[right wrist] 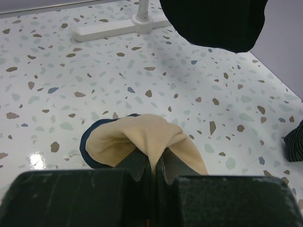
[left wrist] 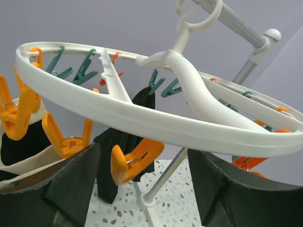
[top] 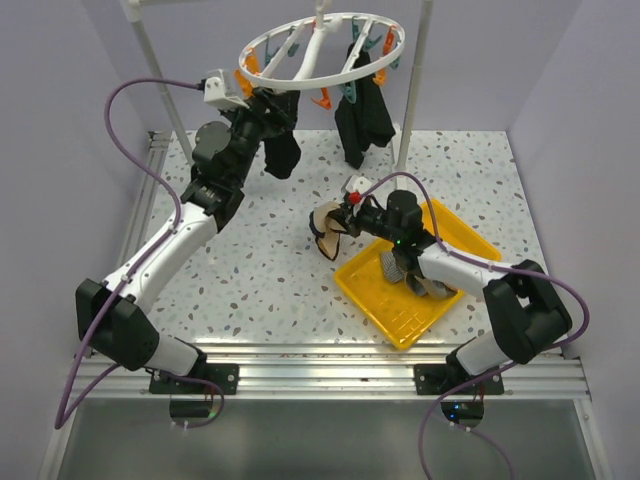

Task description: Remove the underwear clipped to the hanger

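The white ring hanger (top: 320,45) hangs at the back, with orange and teal pegs on it. Two black pieces of underwear are clipped to it, one (top: 282,150) on the left and one (top: 362,125) on the right. My left gripper (top: 262,105) is raised just under the ring's left side. In the left wrist view it (left wrist: 142,189) is open, with an orange peg (left wrist: 132,158) hanging from the ring between its fingers (left wrist: 57,189) and dark striped underwear (left wrist: 118,161) behind. My right gripper (top: 345,222) is shut on the beige underwear (right wrist: 147,142), low over the table left of the tray.
A yellow tray (top: 400,325) lies at the right front, with a grey-striped garment (top: 395,265) in it under the right arm. White upright poles (top: 165,100) (top: 412,90) stand on either side of the hanger. One pole's base (right wrist: 137,21) lies ahead of the right gripper.
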You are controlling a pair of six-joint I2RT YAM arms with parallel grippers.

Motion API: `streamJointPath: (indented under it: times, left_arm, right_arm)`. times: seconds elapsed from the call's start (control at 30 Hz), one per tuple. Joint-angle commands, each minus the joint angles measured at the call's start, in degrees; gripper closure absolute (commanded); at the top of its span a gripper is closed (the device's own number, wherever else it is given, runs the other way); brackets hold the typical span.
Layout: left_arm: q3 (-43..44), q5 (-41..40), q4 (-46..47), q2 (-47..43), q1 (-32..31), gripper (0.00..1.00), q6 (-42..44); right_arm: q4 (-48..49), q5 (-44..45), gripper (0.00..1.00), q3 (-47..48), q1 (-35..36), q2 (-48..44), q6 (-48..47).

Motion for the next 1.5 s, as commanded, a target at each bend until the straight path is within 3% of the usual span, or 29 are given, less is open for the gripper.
streamJointPath:
  times: [0.0, 0.17, 0.33, 0.73, 1.07, 1.47]
  left_arm:
    - [-1.4, -0.1, 2.9, -3.3, -0.2, 0.2, 0.6]
    - [-3.6, 0.6, 2.1, -6.2, -0.2, 0.06, 1.3]
    - [-5.4, 2.6, -0.3, -9.3, -0.2, 0.0, 2.9]
    - [-11.3, 6.7, -8.7, -15.7, -0.2, 0.0, 10.3]
    - [-19.0, 1.5, -13.8, -23.0, -0.2, 0.0, 16.4]
    - [-28.4, -4.9, -15.6, -29.3, -0.1, 0.0, 18.8]
  right_arm:
    - [1.1, 1.2, 1.0, 2.1, 0.3, 0.2, 0.7]
    - [-0.4, 1.4, 1.0, 1.9, 0.0, -1.2, 0.7]
    - [-5.7, -4.1, 1.0, 2.3, -1.9, -4.3, 0.3]
    - [-29.7, -16.3, 1.0, 7.9, -7.7, -12.8, -7.9]
    - [-58.3, -21.7, 1.0, 16.7, -17.2, -17.2, -18.6]
    - [-80.6, -18.9, 1.0, 15.8, -27.3, -27.0, -32.7]
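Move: My right hand already grips the beige underwear. The yellow basket it is meant for lies about 19 cm to its right, 3 cm back and 17 cm below. The striped dark underwear hangs some 12 cm ahead, 4 cm right and 12 cm higher; the black underwear 13 cm ahead, 11 cm left and 9 cm higher. An orange clip sits about 3 cm straight ahead of my left fingertips, the black underwear about 4 cm ahead, 3 cm left and 11 cm below. With my right fingers staying shut on the beige underwear, I carry it some 15 cm right, drawing back about half as far and rising slightly, until it is over the yellow basket, the fingertips tipping down on the way. My left hand opens the rest of the way and backs off the ring, then sinks and shifts left, ending about 10 cm back and 10 cm lower, rolled some 20 degrees with its left side up. ##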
